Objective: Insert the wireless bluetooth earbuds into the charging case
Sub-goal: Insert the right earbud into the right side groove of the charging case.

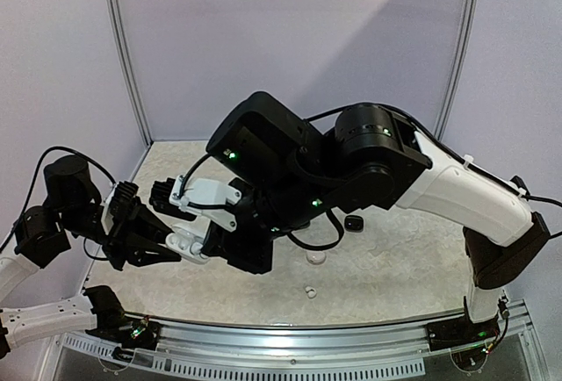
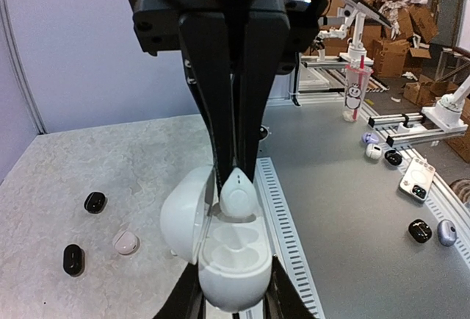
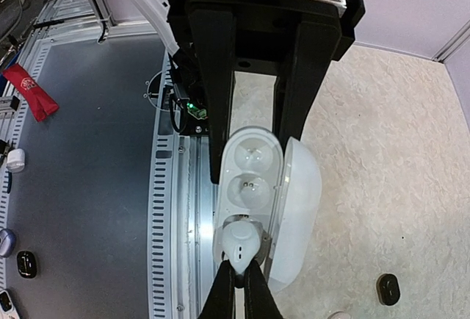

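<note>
My left gripper [image 2: 233, 293] is shut on the white charging case [image 2: 233, 260], one finger on each side of its body. The lid [image 2: 180, 216] stands open to the left, and the case is held above the table's near edge. My right gripper [image 3: 239, 278] is shut on a white earbud [image 3: 239, 239], also seen from the left wrist [image 2: 239, 192]. The bud's rounded end rests at the end well of the case, beside the empty wells [image 3: 250, 187]. In the top view both grippers meet at the case [image 1: 183, 245] at the left.
Loose buds lie on the mottled table: a black one [image 1: 354, 222] and a white one [image 1: 314, 258] right of centre, and a smaller white piece [image 1: 309, 291] near the front. From the left wrist I see two black buds [image 2: 94, 202] [image 2: 72, 258] and a pale one [image 2: 125, 242]. The slotted metal rail [image 3: 165, 209] runs under the case.
</note>
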`<control>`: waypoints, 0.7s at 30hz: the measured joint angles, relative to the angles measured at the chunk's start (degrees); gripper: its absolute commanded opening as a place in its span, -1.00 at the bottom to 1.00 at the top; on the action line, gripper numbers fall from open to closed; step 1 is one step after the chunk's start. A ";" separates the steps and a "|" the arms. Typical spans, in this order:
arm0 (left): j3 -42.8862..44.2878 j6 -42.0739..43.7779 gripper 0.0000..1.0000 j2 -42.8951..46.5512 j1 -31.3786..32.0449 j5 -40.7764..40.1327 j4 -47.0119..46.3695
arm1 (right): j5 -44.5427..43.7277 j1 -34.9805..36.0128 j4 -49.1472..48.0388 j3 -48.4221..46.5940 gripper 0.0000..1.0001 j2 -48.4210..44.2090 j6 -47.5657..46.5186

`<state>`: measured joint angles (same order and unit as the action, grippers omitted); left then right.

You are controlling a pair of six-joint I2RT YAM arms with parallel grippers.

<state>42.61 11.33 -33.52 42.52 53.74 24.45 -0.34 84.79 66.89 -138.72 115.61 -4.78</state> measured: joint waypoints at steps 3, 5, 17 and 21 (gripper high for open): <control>0.00 -0.24 -1.00 0.00 0.07 -0.17 -0.02 | 0.00 0.00 -0.02 -0.20 -0.86 0.33 -0.22; 0.00 -0.37 -1.00 0.00 0.09 -0.17 -0.13 | -0.04 0.00 0.00 -0.37 -0.76 0.48 -0.44; 0.02 -1.05 -1.00 0.02 0.11 -1.29 -0.42 | -2.27 0.44 0.72 -0.42 -0.48 0.92 -0.76; 0.02 -1.75 -1.00 0.15 0.11 -1.81 -0.83 | -2.95 0.44 -0.11 -0.28 -0.44 0.85 -0.68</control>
<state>42.63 9.58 -33.36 42.63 51.92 23.62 -3.29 85.23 66.78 -139.00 116.46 -5.45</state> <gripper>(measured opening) 0.213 0.262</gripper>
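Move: The right hand holds the right earbud over the end groove of the white charging case; that groove is about 1 cm left of the hand point and 1 cm below, level with it fore and aft. The open lid stands about 2 cm ahead of the hand and 2 cm left, and the tray's empty middle hollow is some 2 cm left, at no forward offset. From the left hand, which grips the case's other end, the groove lies about 4 cm right and 1 cm back. The right hand opens its shut fingers to about a quarter of their range and lets go of the earbud, sinking nearly 1 cm around the groove as they spread and then easing up a few millimetres, with its fingers still pointing left and down. The left hand keeps its grip on the open charging case and holds it almost still under the right fingertips, drifting forward only about half a centimetre. ##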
